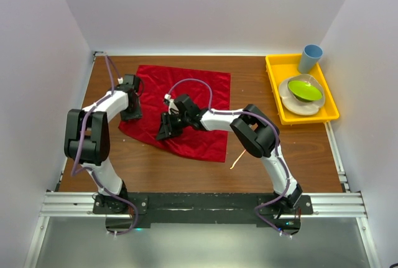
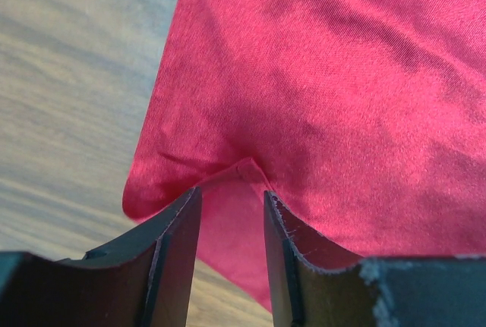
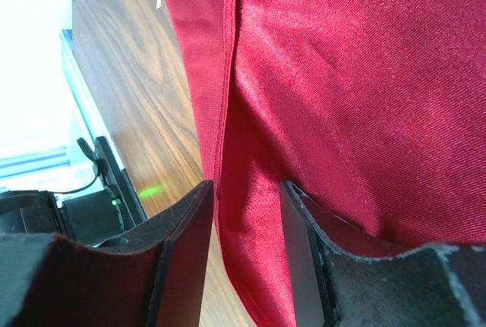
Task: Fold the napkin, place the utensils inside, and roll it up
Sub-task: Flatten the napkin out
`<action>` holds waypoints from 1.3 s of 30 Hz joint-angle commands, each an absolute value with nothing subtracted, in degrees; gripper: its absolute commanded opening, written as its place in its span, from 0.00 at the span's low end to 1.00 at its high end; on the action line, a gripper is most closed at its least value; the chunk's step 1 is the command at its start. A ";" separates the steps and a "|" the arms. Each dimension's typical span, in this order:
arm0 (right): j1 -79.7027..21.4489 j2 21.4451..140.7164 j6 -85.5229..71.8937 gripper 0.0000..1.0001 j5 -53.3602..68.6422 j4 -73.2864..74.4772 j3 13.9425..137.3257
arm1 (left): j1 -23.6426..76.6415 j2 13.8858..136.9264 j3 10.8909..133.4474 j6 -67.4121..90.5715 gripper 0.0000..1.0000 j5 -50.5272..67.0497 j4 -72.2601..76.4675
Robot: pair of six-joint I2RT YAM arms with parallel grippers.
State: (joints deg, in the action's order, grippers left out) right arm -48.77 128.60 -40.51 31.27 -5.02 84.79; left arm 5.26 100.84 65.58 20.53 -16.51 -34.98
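The red napkin lies spread on the wooden table, its near edge rumpled. My left gripper hovers at the napkin's left corner. In the left wrist view it is open, and a small pinched-up peak of napkin sits just beyond the fingers. My right gripper is over the napkin's near-left edge. In the right wrist view it is open, with a raised fold of the hemmed napkin edge lying between the fingers. A thin copper utensil rests on the table beside the napkin's near right corner.
A yellow tray at the back right holds a blue cup and a green bowl on a white plate. White walls close in the table on three sides. The black arm-mount rail runs along the near edge.
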 commanded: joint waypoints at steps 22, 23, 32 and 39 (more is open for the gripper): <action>-48.08 127.09 -41.40 0.43 30.24 -4.83 83.06 | 5.19 100.29 63.10 18.54 0.07 -17.67 -31.20; -48.08 127.18 -41.48 0.43 30.06 -4.83 83.06 | 5.19 99.76 63.02 18.98 0.05 -17.75 -31.38; -47.81 128.06 -42.63 0.41 29.53 -4.04 83.41 | 5.19 89.48 59.33 28.97 0.00 -21.61 -37.69; -47.73 127.01 -42.54 0.41 29.88 -2.55 83.94 | 3.26 78.59 49.07 45.95 0.00 -24.44 -47.10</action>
State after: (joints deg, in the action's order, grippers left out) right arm -48.10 128.60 -42.83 31.07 -5.45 84.07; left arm 5.06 83.90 54.59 33.32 -21.91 -39.94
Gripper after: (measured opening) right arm 0.407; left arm 0.012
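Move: The napkin fold to pinch, near the near-left corner, lies almost straight below the left fingers, about 1 cm ahead and 2 cm down; the corner's outer tip is some 5 cm to their left and 2 cm back. The right gripper sits on the near edge roughly 13 cm to the right and 6 cm back, and the far-left corner some 24 cm ahead, level sideways. From the right hand, that fold is about 13 cm left and 7 cm ahead. Lower the half-open left gripper about 1.5 cm onto the napkin by its near-left corner, and close the fingers fully to pinch the fold. Then draw it back towards the robot about 6 cm while lifting some 5 cm, speeding up and turning roughly 15 degrees counter-clockwise. Keep the right gripper in place, still half open on the near edge. ##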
